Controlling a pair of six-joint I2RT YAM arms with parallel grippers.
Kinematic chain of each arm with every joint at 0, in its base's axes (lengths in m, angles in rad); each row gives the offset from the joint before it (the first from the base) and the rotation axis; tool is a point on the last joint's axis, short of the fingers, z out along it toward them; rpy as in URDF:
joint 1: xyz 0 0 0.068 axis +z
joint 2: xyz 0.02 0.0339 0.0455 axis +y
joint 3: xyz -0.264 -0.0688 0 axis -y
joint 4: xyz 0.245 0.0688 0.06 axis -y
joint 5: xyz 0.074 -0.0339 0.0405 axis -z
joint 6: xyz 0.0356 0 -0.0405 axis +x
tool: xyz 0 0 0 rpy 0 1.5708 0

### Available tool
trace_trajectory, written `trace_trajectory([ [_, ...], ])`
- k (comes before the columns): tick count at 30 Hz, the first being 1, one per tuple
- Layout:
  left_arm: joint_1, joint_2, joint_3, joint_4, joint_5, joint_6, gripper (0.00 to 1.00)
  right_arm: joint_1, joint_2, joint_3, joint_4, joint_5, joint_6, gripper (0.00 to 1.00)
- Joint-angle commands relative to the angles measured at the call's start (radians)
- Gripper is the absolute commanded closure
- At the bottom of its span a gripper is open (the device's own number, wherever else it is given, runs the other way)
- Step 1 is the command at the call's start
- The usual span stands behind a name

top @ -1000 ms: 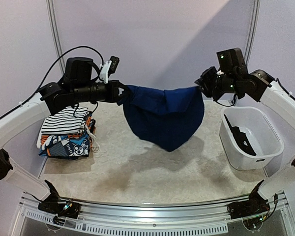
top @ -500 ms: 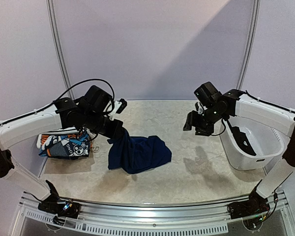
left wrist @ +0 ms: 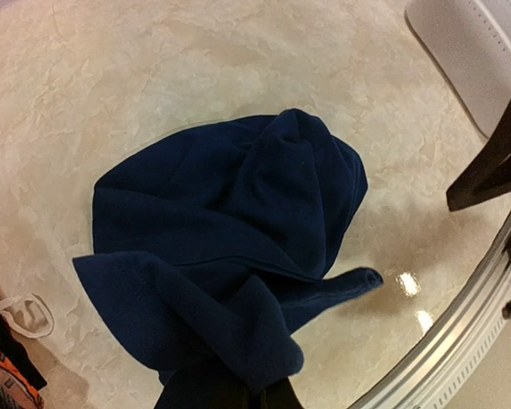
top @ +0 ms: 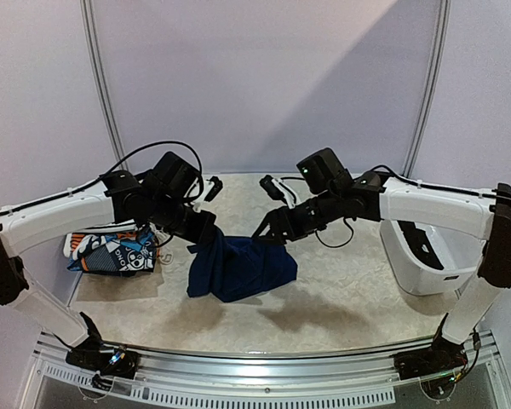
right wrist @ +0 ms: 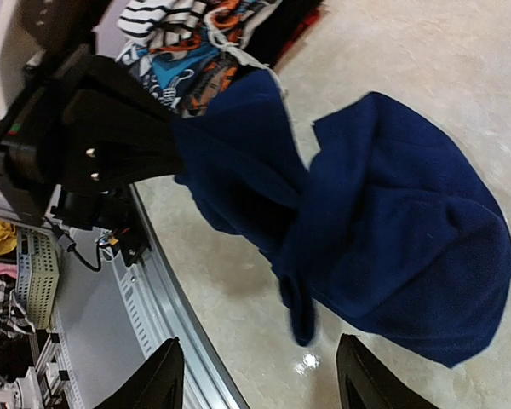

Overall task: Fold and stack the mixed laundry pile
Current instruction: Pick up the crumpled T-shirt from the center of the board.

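The navy blue garment [top: 243,268] lies crumpled on the table in front of the left arm. One corner of it is lifted in my left gripper [top: 203,232], which is shut on that cloth [left wrist: 230,230]; the fingers show at the bottom edge of the left wrist view, under a fold [left wrist: 238,396]. My right gripper [top: 268,226] hovers open just above the garment's right side, and nothing is between its fingers [right wrist: 260,341]. The navy cloth [right wrist: 392,247] takes up the middle and right of the right wrist view. The folded stack [top: 111,251], striped and cartoon-print, sits at the left edge.
A white plastic tub [top: 409,273] stands at the right with a black garment [top: 413,243] inside it. The metal rail [top: 255,375] runs along the table's near edge. The left arm's black gripper body [right wrist: 111,136] is close to the right gripper.
The right gripper let go of the navy garment and opened. The cloth, earlier stretched in the air between both grippers, dropped onto the table. The right arm then swung left, down over it.
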Motion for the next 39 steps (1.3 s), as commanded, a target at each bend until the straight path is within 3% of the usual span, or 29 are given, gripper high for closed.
trace_trajectory([
  [1, -0.011, 0.006, 0.013, 0.006, 0.011, -0.013, 1.0, 0.026, 0.06, -0.006, 0.124, -0.075, -0.038, 0.39],
  [11, -0.011, -0.02, -0.032, 0.01, 0.007, -0.028, 1.0, 0.029, 0.173, -0.001, 0.113, -0.078, -0.064, 0.46],
  [20, -0.011, -0.034, -0.056, 0.011, 0.002, -0.036, 1.0, 0.029, 0.208, -0.015, 0.064, 0.028, -0.104, 0.48],
  [32, -0.011, -0.029, -0.06, 0.015, 0.004, -0.034, 1.0, 0.052, 0.241, -0.025, 0.033, 0.045, -0.123, 0.6],
  [39, -0.009, -0.029, -0.056, 0.007, -0.002, -0.025, 1.0, 0.06, 0.255, -0.019, 0.02, 0.088, -0.127, 0.81],
])
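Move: The right gripper, open and empty, goes for the loose hanging flap of the blue T-shirt, about 12 cm below it, 3 cm to its left and 1 cm back. The shirt's lying part spreads some 5 cm ahead, 4 cm left and 17 cm below; the bunch held by the other gripper is about 14 cm left, 1 cm ahead and 2 cm lower. From the left gripper the flap lies roughly 12 cm to the right, 3 cm back and 9 cm below. Lower the right gripper about 11 cm onto the T-shirt's loose flap, starting with a small shift left and then going almost straight down. Tip its left-pointing fingers some 10 degrees steeper and, as they come astride the flap, narrow them to less than half their gap. Keep the left gripper shut on its bunch, nearly in place. ##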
